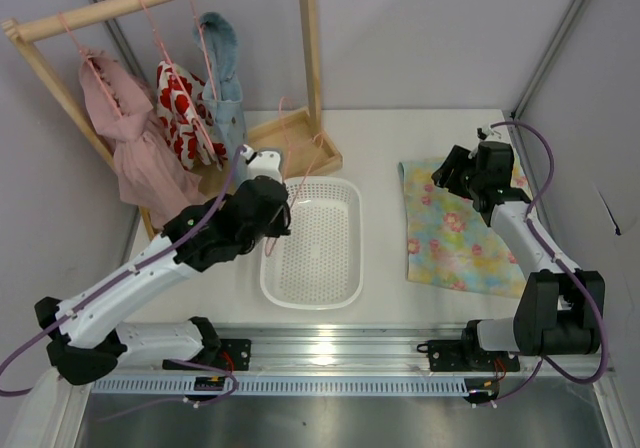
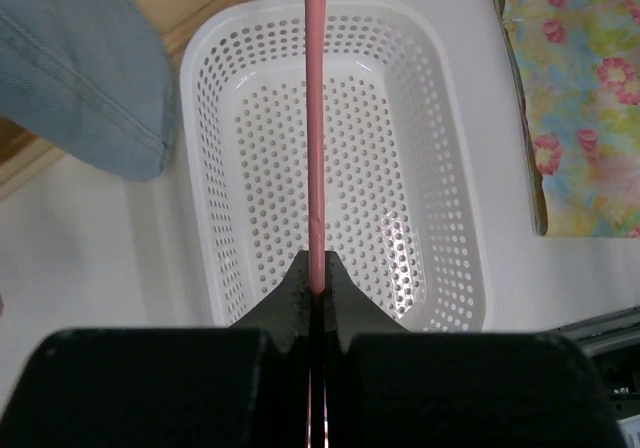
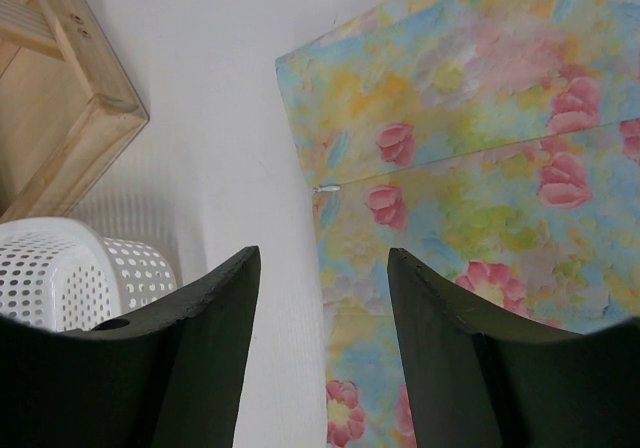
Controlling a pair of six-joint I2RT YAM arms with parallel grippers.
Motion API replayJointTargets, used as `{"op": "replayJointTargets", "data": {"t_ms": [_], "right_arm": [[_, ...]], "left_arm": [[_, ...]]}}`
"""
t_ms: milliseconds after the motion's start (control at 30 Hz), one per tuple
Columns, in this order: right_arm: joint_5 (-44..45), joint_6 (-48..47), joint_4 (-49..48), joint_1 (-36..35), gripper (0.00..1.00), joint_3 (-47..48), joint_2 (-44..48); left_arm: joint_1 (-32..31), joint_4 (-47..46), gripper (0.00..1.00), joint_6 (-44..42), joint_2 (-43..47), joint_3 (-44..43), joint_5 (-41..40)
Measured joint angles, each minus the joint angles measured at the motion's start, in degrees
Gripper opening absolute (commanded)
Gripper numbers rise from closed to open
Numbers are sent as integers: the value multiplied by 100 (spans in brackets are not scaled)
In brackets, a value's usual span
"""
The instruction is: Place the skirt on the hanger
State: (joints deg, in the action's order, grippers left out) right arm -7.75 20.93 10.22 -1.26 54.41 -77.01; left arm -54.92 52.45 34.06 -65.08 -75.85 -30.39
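Observation:
The skirt (image 1: 455, 230), pale yellow and turquoise with pink flowers, lies flat on the table at the right. It also shows in the right wrist view (image 3: 480, 158) and at the edge of the left wrist view (image 2: 585, 98). The hanger (image 1: 308, 161), a thin pink wire, is held above the white basket. My left gripper (image 1: 284, 210) is shut on its wire (image 2: 315, 118), the jaws pinching it (image 2: 318, 280). My right gripper (image 1: 447, 176) is open and empty (image 3: 322, 258), hovering over the skirt's far left edge.
A white perforated basket (image 1: 345, 268) sits mid-table, also seen in the left wrist view (image 2: 455, 228). A wooden rack (image 1: 310, 48) at the back left holds a pink garment (image 1: 125, 143), a red-and-white one (image 1: 180, 108) and a denim one (image 1: 222, 88). Its base (image 3: 70, 118) lies near the basket.

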Motion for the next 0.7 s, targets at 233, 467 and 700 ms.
{"op": "replayJointTargets", "data": {"t_ms": [233,467,700], "right_arm": [[-7,9,2,0,60,-39,-4],[-4,17,2,0,60,-42,-4],[-31,50,-4,0,60,-42,-9]], "left_arm": [[247,629,0,24,142,-315,-422],[608,1355,0,-74,-1075,-2232,-1449],[645,1290,0,-374,-2087,-3821,-2260]]}}
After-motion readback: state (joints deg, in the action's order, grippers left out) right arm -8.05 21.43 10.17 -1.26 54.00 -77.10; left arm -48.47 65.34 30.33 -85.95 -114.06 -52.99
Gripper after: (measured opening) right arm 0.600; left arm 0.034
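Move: From the left hand, which already holds the empty pink hanger, the free stretch of rack rail near its right end is about 24 cm ahead, 6 cm left and some 20 cm higher. The denim overalls hang about 21 cm ahead and 12 cm left, near hand height; the white basket's middle is 4 cm ahead, 4 cm right and 24 cm below. From the idle right hand that rail stretch is about 11 cm ahead, 36 cm left and 30 cm up. Up and forward, after a short sideways start of about 3 cm to its left, the left hand carries the pink hanger from over the basket towards the rack rail, rising some 12 cm and reaching about 8 cm outward. Its wrist turns roughly 20 degrees counter-clockwise and tips the fingers upward, which keep their pinch on the hanger. ##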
